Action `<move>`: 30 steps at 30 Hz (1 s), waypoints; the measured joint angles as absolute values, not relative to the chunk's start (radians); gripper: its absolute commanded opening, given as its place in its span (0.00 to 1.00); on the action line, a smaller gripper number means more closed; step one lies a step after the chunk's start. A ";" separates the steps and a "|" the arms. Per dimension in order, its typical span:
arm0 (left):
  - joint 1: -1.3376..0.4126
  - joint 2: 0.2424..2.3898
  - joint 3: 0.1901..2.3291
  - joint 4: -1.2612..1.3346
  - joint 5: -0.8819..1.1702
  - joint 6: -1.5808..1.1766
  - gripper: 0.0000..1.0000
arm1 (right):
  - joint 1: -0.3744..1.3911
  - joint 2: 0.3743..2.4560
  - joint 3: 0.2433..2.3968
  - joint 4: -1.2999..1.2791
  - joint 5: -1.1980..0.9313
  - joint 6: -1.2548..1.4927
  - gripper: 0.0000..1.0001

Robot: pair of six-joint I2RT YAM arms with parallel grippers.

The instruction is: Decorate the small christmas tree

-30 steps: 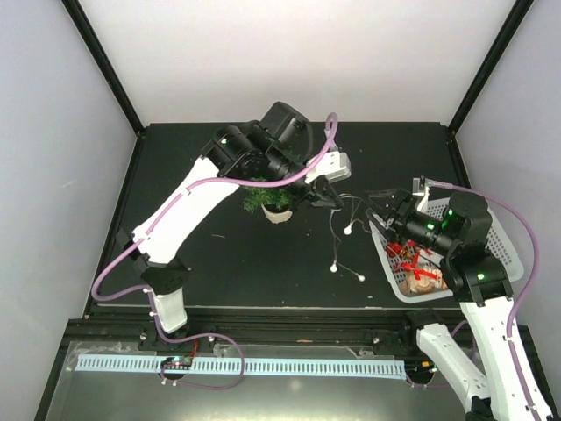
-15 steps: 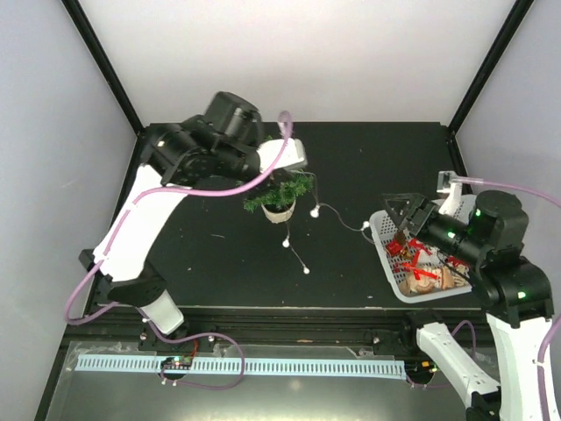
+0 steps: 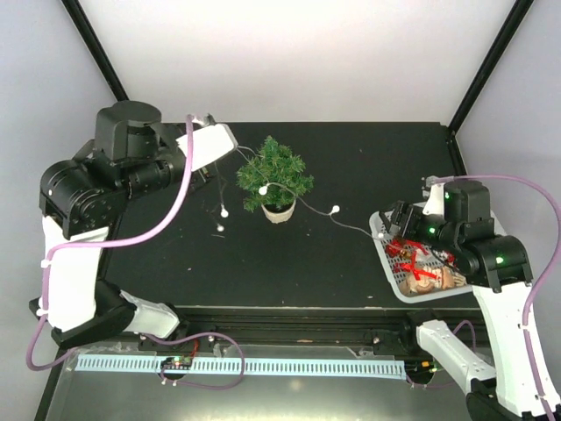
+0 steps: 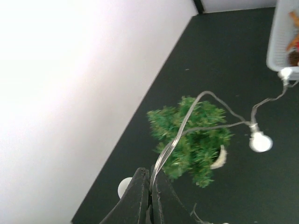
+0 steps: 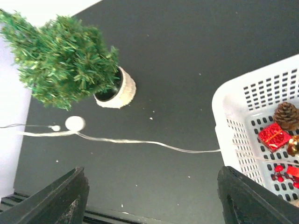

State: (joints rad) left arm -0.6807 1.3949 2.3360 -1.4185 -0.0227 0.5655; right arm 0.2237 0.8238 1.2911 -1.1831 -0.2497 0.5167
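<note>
The small christmas tree (image 3: 277, 178) stands upright in its white pot (image 3: 279, 211) mid-table. A clear light string (image 3: 355, 228) with white bulbs (image 3: 335, 209) runs from the white basket (image 3: 384, 254) across the tree to my left gripper (image 3: 209, 178), which sits left of the tree. In the left wrist view that gripper (image 4: 152, 175) is shut on the string's wire (image 4: 175, 140), which drapes over the tree (image 4: 194, 142). My right gripper (image 3: 396, 217) hovers open at the basket's left edge. Between its spread fingers (image 5: 60, 196) there is only the table, with the string (image 5: 140, 141) lying ahead.
The basket (image 5: 233, 112) holds a pine cone (image 5: 286, 114), a red gift box (image 5: 274, 135) and other red ornaments. Two loose bulbs (image 3: 222, 219) hang or lie left of the tree. Black frame posts and white walls border the dark table.
My left arm has swung from right of the tree to its left, dragging the light string over the branches. The right gripper has shifted slightly above the basket's edge and stayed open.
</note>
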 measured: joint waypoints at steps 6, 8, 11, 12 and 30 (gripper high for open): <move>-0.659 1.370 2.337 -1.384 -0.135 0.592 0.02 | 0.224 0.818 1.189 -1.151 -0.292 0.539 0.77; -0.653 1.369 2.337 -1.375 -0.155 0.598 0.02 | 0.224 0.825 1.155 -1.133 -0.326 0.563 0.77; -0.646 1.367 2.337 -1.353 -0.181 0.613 0.02 | 0.225 0.844 1.110 -1.117 -0.362 0.599 0.77; -0.643 1.366 2.337 -1.344 -0.188 0.618 0.02 | 0.225 0.849 1.095 -1.110 -0.373 0.611 0.76; -0.587 1.308 2.337 -1.237 -0.266 0.680 0.01 | 0.225 0.902 0.933 -1.104 -0.384 0.669 0.74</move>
State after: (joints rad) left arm -0.5873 1.3079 2.3371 -1.2366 -0.2665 0.6796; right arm 0.2249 0.9020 0.9325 -1.1042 -0.3836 0.6689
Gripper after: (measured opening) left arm 0.022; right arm 0.736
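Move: Ahead of the left hand, which already pinches the light string, the tree stands about 14 cm out, 9 cm to its right and some 36 cm lower. The open right hand has the string's crossing over the basket's left rim roughly 4 cm ahead, about 1 cm to its right and 18 cm below. From that hand the basket's middle is 3 cm ahead, 19 cm right, 26 cm down; the tree is 15 cm ahead, 25 cm left, 18 cm down. Drawing the string out away from the tree, the left hand keeps its pinch and travels about 7 cm left and nearly as far up, its fingers tipping up and turning counter-clockwise. Meanwhile the right hand sinks some 13 cm towards the string at the basket's left rim, drifting slightly left and tipping about 25 degrees further down, fingers staying wide open. ##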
